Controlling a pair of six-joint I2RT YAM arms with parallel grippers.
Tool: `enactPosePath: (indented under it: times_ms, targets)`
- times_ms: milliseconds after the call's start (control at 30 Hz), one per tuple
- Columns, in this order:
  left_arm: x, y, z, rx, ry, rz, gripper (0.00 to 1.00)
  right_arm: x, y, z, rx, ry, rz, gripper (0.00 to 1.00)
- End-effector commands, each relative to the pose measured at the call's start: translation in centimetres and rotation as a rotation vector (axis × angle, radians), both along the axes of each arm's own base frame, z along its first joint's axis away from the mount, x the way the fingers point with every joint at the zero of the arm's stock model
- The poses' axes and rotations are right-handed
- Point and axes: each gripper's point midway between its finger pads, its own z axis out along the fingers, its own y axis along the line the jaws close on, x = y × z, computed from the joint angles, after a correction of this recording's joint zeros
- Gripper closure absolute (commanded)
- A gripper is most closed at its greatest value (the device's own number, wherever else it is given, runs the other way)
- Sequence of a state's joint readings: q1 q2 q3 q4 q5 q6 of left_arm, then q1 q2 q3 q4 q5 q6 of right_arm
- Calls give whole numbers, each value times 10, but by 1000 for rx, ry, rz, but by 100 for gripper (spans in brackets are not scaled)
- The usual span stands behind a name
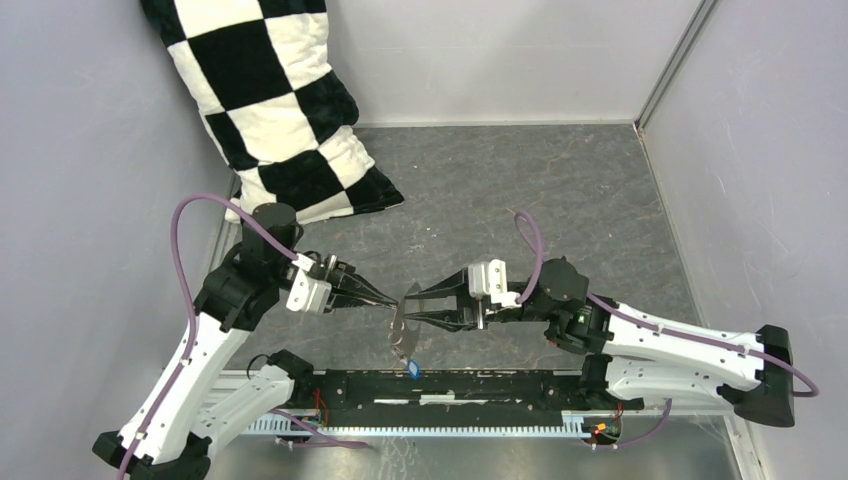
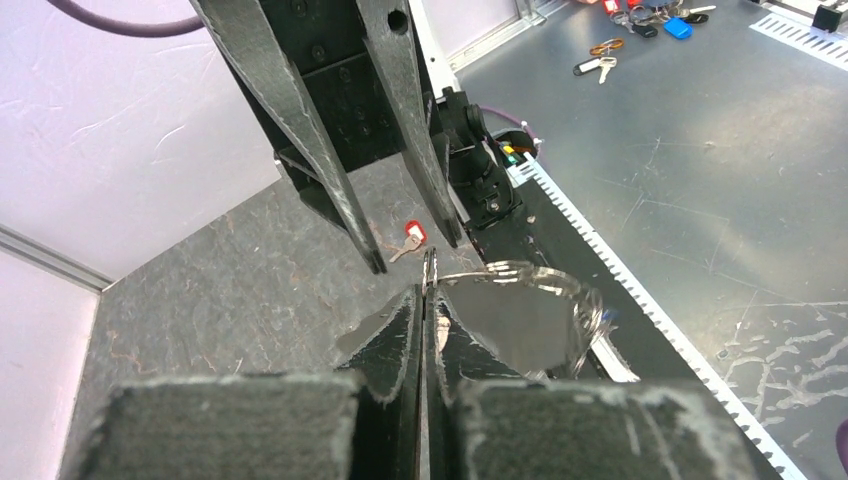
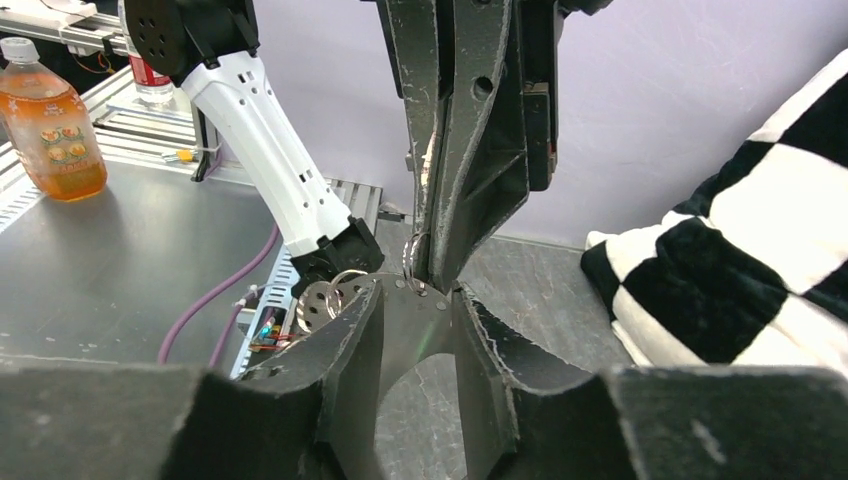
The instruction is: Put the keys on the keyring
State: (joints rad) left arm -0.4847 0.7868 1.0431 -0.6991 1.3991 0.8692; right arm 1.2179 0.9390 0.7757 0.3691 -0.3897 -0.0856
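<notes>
The keyring (image 1: 400, 326) is a thin grey loop held above the table between both arms. My left gripper (image 1: 388, 299) is shut, its tips (image 2: 428, 296) pinching the band's edge, and the loop (image 2: 560, 285) curves off to the right. My right gripper (image 3: 418, 295) stands partly apart with the flat grey band (image 3: 420, 335) just beyond its fingertips. The blue key (image 1: 411, 368) hangs below the loop. The red key (image 2: 413, 233) lies on the dark mat beyond the fingers. A small ring and a perforated disc (image 3: 315, 303) hang at the loop's left.
A black-and-white checkered pillow (image 1: 280, 110) leans at the back left. The black rail (image 1: 450, 385) carrying the arm bases runs along the near edge. An orange drink bottle (image 3: 50, 120) and a bunch of other keys (image 2: 650, 15) sit on the metal bench outside.
</notes>
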Motion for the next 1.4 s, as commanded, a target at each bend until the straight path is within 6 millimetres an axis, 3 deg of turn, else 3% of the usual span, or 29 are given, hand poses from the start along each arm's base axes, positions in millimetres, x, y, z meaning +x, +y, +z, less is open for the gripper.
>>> enactPosePath:
  times_ms: [0, 300, 567, 833, 900, 967, 1100, 1367]
  targets:
    - [-8, 0, 23, -57, -60, -52, 98, -6, 4, 21, 67, -17, 31, 65]
    - [-7, 0, 20, -54, -69, -39, 98, -2, 7, 27, 102, -1, 7, 77]
    - [-4, 0, 18, -46, -67, -22, 98, 6, 10, 21, 79, 19, -35, 99]
    - [-11, 2, 19, -45, -35, -44, 97, 30, 8, 17, 41, 20, -170, 99]
    - [-15, 3, 20, -41, -8, -56, 91, 35, 7, 18, 36, 25, -194, 99]
    - [-19, 5, 21, -38, 15, -68, 82, 35, 6, 20, 32, 20, -199, 99]
    - [-24, 7, 21, -32, 39, -71, 73, 33, 3, 24, 30, 6, -186, 99]
    - [-26, 10, 22, -47, -20, -39, 71, 29, -1, 23, 19, 65, -63, 99]
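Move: Just beyond the right hand's open fingertips, the keyring's rim and small rings lie about 2 cm to its left, level in depth and height; the left hand still pinches them, about 1 cm to the right of its hand point. The blue key tag hangs some 5 cm back from the right hand, level sideways and about 8 cm lower. On the table, the red key lies roughly 28 cm to the right hand's right, 3 cm farther out and 34 cm below. Easing about 1 cm left onto the keyring's rim beside the left fingertips, the right hand shuts its fingers on it, then draws forward some 4 cm, turning slightly clockwise. The left hand holds nearly still until the right has its grip, then opens, lets go and backs off about 2 cm towards its base, rising a little. ##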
